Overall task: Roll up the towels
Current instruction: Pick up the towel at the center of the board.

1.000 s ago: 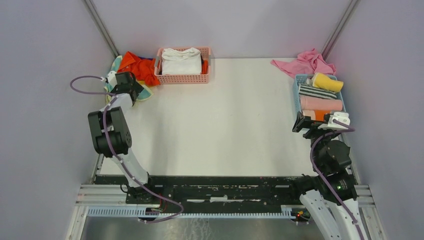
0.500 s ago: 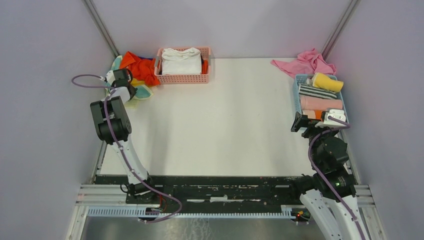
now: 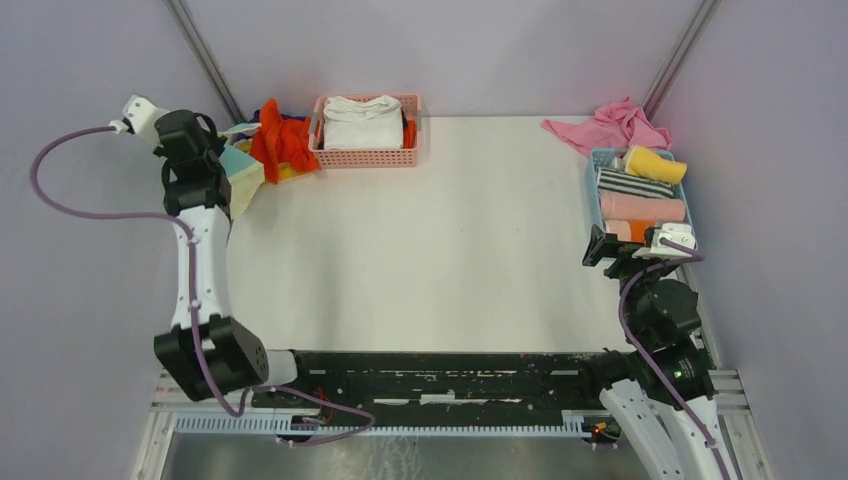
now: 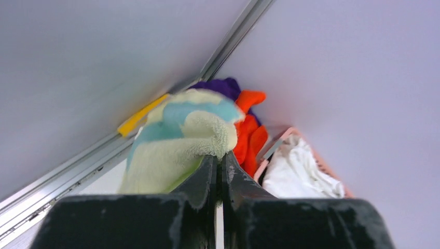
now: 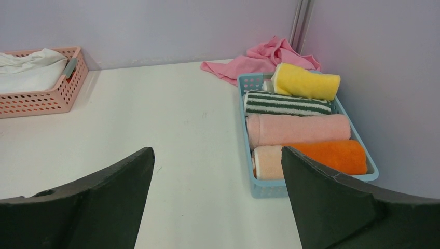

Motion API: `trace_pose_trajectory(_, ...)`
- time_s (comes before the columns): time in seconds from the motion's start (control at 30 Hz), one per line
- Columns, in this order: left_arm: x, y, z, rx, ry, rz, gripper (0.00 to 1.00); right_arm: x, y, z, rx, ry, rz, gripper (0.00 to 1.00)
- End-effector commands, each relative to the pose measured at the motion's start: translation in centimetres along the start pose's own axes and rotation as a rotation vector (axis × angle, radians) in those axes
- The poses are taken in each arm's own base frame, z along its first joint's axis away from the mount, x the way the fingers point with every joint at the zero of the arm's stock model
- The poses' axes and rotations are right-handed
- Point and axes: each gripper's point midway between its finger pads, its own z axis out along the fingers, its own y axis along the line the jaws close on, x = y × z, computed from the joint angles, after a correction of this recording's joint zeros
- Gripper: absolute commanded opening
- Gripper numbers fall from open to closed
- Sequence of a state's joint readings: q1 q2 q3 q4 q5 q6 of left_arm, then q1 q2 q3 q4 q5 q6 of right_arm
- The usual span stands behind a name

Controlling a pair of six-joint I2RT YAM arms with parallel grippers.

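My left gripper [image 4: 220, 156] is shut on a corner of the pale yellow and teal towel [image 4: 176, 150], lifted at the far left corner [image 3: 218, 152]. The towel [image 3: 243, 172] hangs from the jaws over the pile. Behind it lie an orange-red towel [image 3: 282, 140], a purple towel [image 4: 220, 85] and a strip of yellow towel [image 4: 137, 118]. My right gripper [image 5: 217, 150] stands open and empty over the table by the right edge [image 3: 600, 245], next to the blue basket [image 5: 270, 189].
The blue basket [image 3: 592, 195] holds several rolled towels: yellow [image 5: 306, 81], striped, pink and orange. A loose pink cloth [image 3: 605, 125] lies behind it. A pink basket [image 3: 365, 157] with a white cloth stands at the back. Walls close in on the left, right and back.
The left gripper has shut on the pale yellow and teal towel and lifted it up and left, the arm stretching out. The right arm has hardly moved.
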State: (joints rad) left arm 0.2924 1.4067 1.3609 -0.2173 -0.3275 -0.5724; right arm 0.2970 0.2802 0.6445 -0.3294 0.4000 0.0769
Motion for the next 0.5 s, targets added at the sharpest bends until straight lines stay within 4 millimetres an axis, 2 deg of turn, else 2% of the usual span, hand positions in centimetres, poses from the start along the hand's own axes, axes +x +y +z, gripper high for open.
trace_pose_trajectory(0.0, -4.6, -0.8, -5.3, 0.076, -0.101, 0.031, 0.03, -1.1, 0.4, -0.2, -0.025, -0.039, 0.014, 1.00)
trace_pose_trajectory(0.1, -7.3, -2.8, -8.5, 0.163, -0.130, 0.062, 0.03, -1.0, 0.6, -0.1, -0.030, -0.036, 0.013, 1.00)
trace_pose_trajectory(0.13, -8.3, -4.0, -9.7, 0.210, -0.137, 0.079, 0.03, -1.0, 0.6, -0.1, -0.031, -0.035, 0.014, 1.00)
trace_pose_trajectory(0.23, -7.8, -8.1, -12.2, 0.364, -0.094, 0.132, 0.03, -1.0, 0.8, -0.1, -0.038, -0.035, 0.014, 1.00)
trace_pose_trajectory(0.33, -5.5, -12.7, -14.6, 0.558, -0.003, 0.163, 0.03, -1.0, 0.8, -0.1, -0.042, -0.034, 0.012, 1.00)
trace_pose_trajectory(0.47, 0.3, -18.8, -18.1, 0.805, 0.178, 0.216, 0.03, -1.0, 1.0, -0.1, -0.051, -0.031, 0.011, 1.00)
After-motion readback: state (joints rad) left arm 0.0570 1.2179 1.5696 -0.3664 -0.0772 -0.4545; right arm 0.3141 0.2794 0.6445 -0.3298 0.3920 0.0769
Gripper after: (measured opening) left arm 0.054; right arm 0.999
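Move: The pale green and teal towel is already in the left fingers. The middle of the board, where it is bound, lies roughly 50 cm to that hand's right, 12 cm back and 30 cm below. The orange-red towel lies about 13 cm ahead, 12 cm right and 27 cm below; the pink basket about 17 cm ahead, 36 cm right and 27 cm below. For the right hand, the board's middle is about 38 cm left, 9 cm ahead and 28 cm below. The pale green and teal towel, still pinched in the left hand's shut fingertips, is hoisted some 14 cm while first drawn back about 5 cm. The hand then swings about 15 cm right, away from the side wall towards the board's middle, turning some 30 degrees clockwise with the fingertips tilting up a little. ##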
